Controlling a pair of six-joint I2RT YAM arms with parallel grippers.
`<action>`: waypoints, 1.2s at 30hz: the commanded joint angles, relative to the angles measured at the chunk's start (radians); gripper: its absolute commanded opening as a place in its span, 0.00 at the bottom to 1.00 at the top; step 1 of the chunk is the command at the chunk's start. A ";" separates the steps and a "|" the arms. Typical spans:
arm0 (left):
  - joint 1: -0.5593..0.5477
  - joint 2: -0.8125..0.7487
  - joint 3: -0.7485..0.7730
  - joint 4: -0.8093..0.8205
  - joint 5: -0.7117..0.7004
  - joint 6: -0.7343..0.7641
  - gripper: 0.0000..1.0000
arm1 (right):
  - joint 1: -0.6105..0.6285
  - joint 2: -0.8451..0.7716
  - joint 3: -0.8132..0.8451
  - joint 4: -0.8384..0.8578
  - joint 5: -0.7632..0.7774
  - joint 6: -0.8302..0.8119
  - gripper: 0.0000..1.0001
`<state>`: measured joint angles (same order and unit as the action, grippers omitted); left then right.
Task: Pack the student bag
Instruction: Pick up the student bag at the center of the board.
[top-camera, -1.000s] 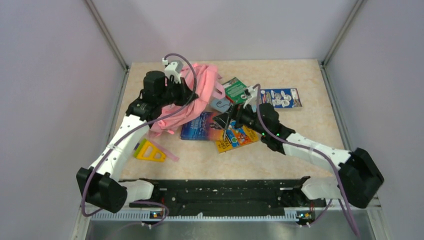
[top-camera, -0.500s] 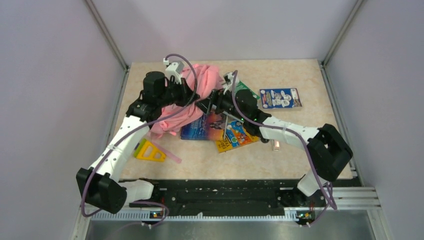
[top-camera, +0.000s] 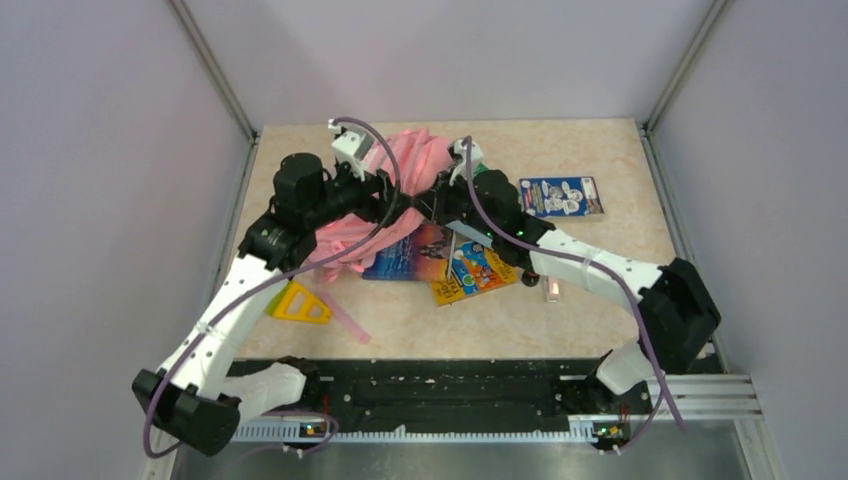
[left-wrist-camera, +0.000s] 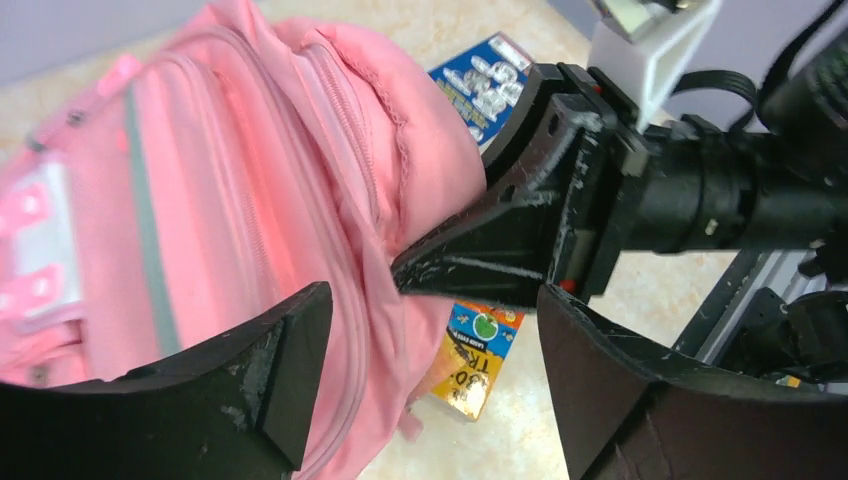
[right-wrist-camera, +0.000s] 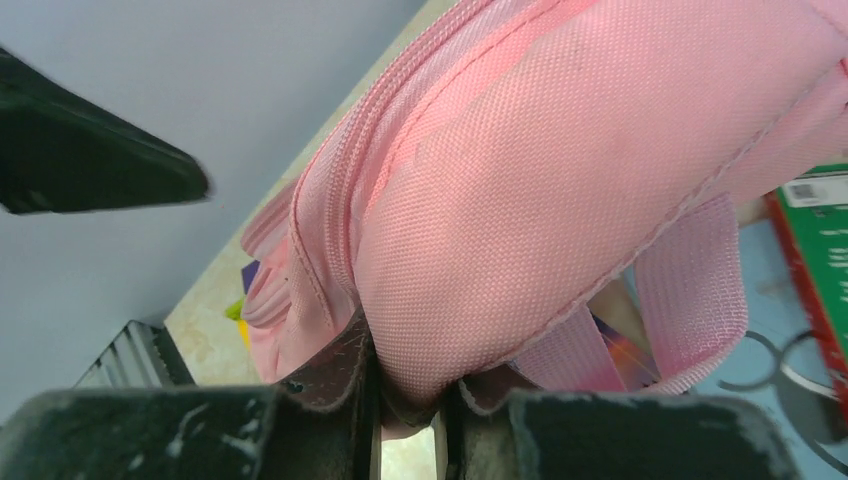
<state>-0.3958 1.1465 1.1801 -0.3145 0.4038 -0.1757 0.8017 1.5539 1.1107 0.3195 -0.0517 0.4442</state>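
Note:
The student bag (top-camera: 402, 172), pink with a grey-green stripe, hangs crumpled above the back left of the table. My right gripper (right-wrist-camera: 405, 400) is shut on a fold of its pink fabric (right-wrist-camera: 560, 150) by a zip seam. In the top view the right gripper (top-camera: 428, 205) meets the bag's front right edge. My left gripper (left-wrist-camera: 430, 380) is open, straddling the bag's edge (left-wrist-camera: 200, 200) without holding it. Just beyond it are the right gripper's black fingers (left-wrist-camera: 480, 265). From above, the left gripper (top-camera: 393, 203) sits tip to tip with the right one.
A blue-purple book (top-camera: 408, 255) and an orange-yellow booklet (top-camera: 478, 270) lie just in front of the bag. A green book (top-camera: 482, 168) and a blue card (top-camera: 562, 196) lie to the right. A yellow set square (top-camera: 298, 303) and a pink strip (top-camera: 342, 315) lie near left.
My left gripper has opened and let go of the bag. My right arm swung left from over the books to the bag and closed on its fabric.

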 joint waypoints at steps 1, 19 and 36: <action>-0.024 -0.130 0.017 0.012 -0.026 0.124 0.84 | -0.052 -0.195 0.044 -0.041 0.123 -0.102 0.00; -0.133 -0.130 -0.181 -0.093 -0.051 0.246 0.91 | -0.170 -0.286 0.065 -0.354 -0.150 -0.188 0.00; -0.214 -0.069 -0.229 -0.027 -0.343 0.288 0.97 | -0.170 -0.335 0.024 -0.383 -0.331 -0.198 0.00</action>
<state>-0.6098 1.0718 0.9577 -0.4091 0.0486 0.0883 0.6250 1.2762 1.1194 -0.1013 -0.2726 0.2798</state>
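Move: The left gripper, just freed and part open, has the student bag's lower end about 13 cm to its left, 2 cm back and 25 cm below; the blue book lies some 3 cm ahead and 28 cm below, the yellow book 17 cm right and 2 cm back at that same depth. The right gripper still pinches the bag's upper edge; the board's centre lies roughly 6 cm ahead, 6 cm right and 25 cm below it. Keep the right gripper shut on the bag's upper edge and draw it about 10 cm right, lifting slightly, then ease it a few centimetres back. Open the left gripper fully, back it off with a brief rise, then sink it to about 10 cm below its start, towards the bag's lower end, rolling its left side up some 25 degrees and coming slightly forward again at last. ##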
